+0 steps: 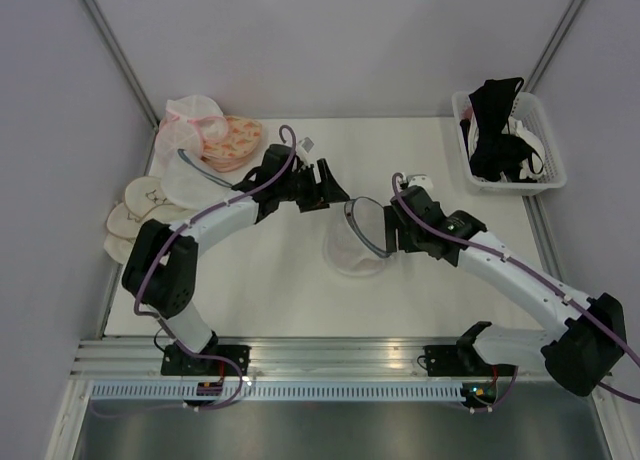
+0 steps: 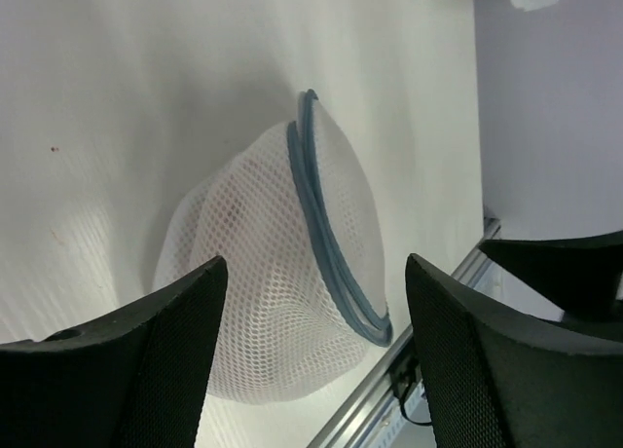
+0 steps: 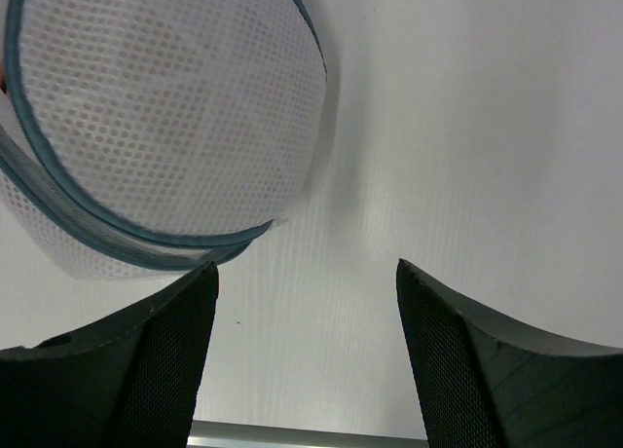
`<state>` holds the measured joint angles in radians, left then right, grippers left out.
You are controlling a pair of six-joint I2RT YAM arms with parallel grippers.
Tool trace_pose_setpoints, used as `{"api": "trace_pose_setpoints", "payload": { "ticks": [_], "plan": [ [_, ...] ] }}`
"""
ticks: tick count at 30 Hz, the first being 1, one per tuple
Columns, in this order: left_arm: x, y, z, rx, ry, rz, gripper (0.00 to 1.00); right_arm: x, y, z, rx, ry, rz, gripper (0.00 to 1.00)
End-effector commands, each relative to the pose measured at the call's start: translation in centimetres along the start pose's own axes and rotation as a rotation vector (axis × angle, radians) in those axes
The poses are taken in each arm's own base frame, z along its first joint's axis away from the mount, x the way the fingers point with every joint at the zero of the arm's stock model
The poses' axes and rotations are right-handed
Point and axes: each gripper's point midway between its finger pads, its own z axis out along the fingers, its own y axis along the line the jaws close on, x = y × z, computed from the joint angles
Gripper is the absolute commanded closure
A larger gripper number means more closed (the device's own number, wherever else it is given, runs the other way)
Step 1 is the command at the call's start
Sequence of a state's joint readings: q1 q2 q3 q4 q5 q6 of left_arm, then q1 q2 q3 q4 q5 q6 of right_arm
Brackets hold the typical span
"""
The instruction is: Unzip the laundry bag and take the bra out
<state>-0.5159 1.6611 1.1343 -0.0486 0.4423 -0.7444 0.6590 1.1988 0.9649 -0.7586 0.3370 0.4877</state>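
The laundry bag [image 1: 355, 245], a white mesh dome with a grey-blue zipper rim [image 2: 331, 243], lies on the white table between both arms. My left gripper [image 1: 333, 194] hovers just beyond its far-left side, open, and the bag [image 2: 277, 282] shows between its fingers, untouched. My right gripper [image 1: 393, 232] sits at the bag's right edge, open, with only bare table between its fingers [image 3: 165, 360]. In the right wrist view the bag [image 3: 165, 117] is up and to the left of them. A faint pink tint shows through the mesh; the bra itself is hidden.
A white basket [image 1: 545, 145] with black bras stands at the back right. At the back left lie a pink mesh pouch [image 1: 192, 120], an orange patterned bra [image 1: 238, 140], cream padded cups [image 1: 135, 215] and another white mesh piece [image 1: 185, 180]. A metal rail [image 1: 330, 355] edges the table's near side.
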Motion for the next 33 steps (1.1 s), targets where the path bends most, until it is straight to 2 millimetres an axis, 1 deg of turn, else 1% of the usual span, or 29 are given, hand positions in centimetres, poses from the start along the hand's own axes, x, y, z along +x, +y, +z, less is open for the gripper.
{"api": "trace_pose_setpoints", "payload": {
  "ticks": [1,2,4,5,7,8,10,11,13,14,16,17,19,20,21,22,25,26,27,28,30,31,33],
  "plan": [
    [-0.7,1.1,1.4,-0.05,0.003,0.109,0.24,-2.4,1.0,-0.3,-0.018,-0.039,-0.005,0.21],
    [-0.2,1.6,1.5,-0.088,0.024,0.112,0.25,-3.2,1.4,-0.4,-0.03,-0.061,0.0,0.21],
    [0.1,2.9,1.7,-0.146,0.028,0.13,0.29,-4.0,1.9,-0.1,-0.038,-0.073,0.002,0.21],
    [0.8,3.8,1.8,-0.171,0.044,0.125,0.33,-4.8,2.5,-0.1,-0.054,-0.094,0.008,0.21],
    [1.4,4.3,1.8,-0.179,0.06,0.119,0.4,-5.3,3.0,0.4,-0.06,-0.092,0.006,0.21],
    [2.0,4.8,1.7,-0.187,0.07,0.113,0.48,-6.1,3.8,0.4,-0.089,-0.106,0.007,0.21],
    [2.2,5.0,1.6,-0.187,0.069,0.109,0.58,-6.6,4.9,1.1,-0.115,-0.099,0.004,0.22],
    [2.7,5.0,1.4,-0.181,0.077,0.104,0.66,-6.8,5.9,1.3,-0.155,-0.098,-0.001,0.22],
    [2.8,4.8,1.2,-0.169,0.067,0.098,0.74,-7.3,6.9,2.2,-0.171,-0.081,-0.006,0.22],
    [3.0,4.9,1.1,-0.167,0.069,0.094,0.83,-7.4,7.5,2.5,-0.188,-0.075,-0.014,0.22],
    [2.8,4.0,0.8,-0.133,0.052,0.092,0.92,-7.5,9.0,3.2,-0.236,-0.046,-0.023,0.23],
    [3.1,3.9,0.6,-0.124,0.056,0.086,0.98,-7.8,9.4,3.3,-0.253,-0.049,-0.026,0.23],
    [3.1,3.5,0.3,-0.104,0.042,0.079,0.98,-8.2,10.3,3.5,-0.279,-0.051,-0.034,0.23],
    [3.1,3.3,0.2,-0.091,0.04,0.076,0.98,-8.2,10.6,3.5,-0.284,-0.045,-0.043,0.23],
    [3.3,2.9,0.1,-0.074,0.04,0.063,0.98,-7.9,10.8,4.1,-0.278,-0.028,-0.061,0.23],
    [3.3,2.7,0.0,-0.055,0.034,0.062,0.98,-8.0,11.1,4.0,-0.283,-0.017,-0.076,0.23],
    [3.8,2.3,-0.1,-0.032,0.046,0.038,0.98,-7.5,12.1,3.9,-0.293,-0.003,-0.149,0.23],
    [3.4,1.8,0.0,-0.01,0.033,0.046,0.98,-6.8,12.7,3.7,-0.297,0.011,-0.185,0.23],
    [3.4,1.8,0.1,-0.007,0.032,0.043,0.98,-6.4,12.9,3.8,-0.291,0.022,-0.205,0.23],
    [3.3,1.7,0.2,-0.002,0.034,0.04,0.98,-6.4,12.8,3.5,-0.283,0.02,-0.228,0.23],
    [3.4,1.5,0.3,0.011,0.042,0.034,0.98,-5.6,13.2,3.6,-0.282,0.036,-0.265,0.23],
    [3.4,1.4,0.3,0.014,0.043,0.033,0.98,-5.1,12.9,3.8,-0.264,0.053,-0.285,0.23],
    [3.5,1.3,0.3,0.018,0.043,0.033,0.98,-4.9,11.9,4.5,-0.175,0.056,-0.304,0.23]
  ]
}}
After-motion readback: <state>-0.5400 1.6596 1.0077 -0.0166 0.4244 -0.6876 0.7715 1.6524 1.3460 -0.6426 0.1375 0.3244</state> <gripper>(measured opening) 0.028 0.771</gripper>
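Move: The near-left edge of the laundry bag's blue zip opening lies about 2 cm back, 2 cm left and 7 cm below the left hand. The bag's middle is some 11 cm back and 5 cm right of that hand, roughly 11 cm down. From the right hand the same stretch of zip edge is about 15 cm left and 6 cm ahead, a little lower; the bag's middle is some 9 cm left, level fore-and-aft and about 9 cm down. Dropping about 7 cm while easing a little back and left, the left hand shuts its open fingers to pinch the laundry bag's blue zip edge, then lifts it 2 to 3 cm. The right hand, fingers staying open, sweeps nearly level some 14 cm left and first forward, then slightly back, turning about 20 degrees counter-clockwise, to end over the bag's opening beside the left fingers. ##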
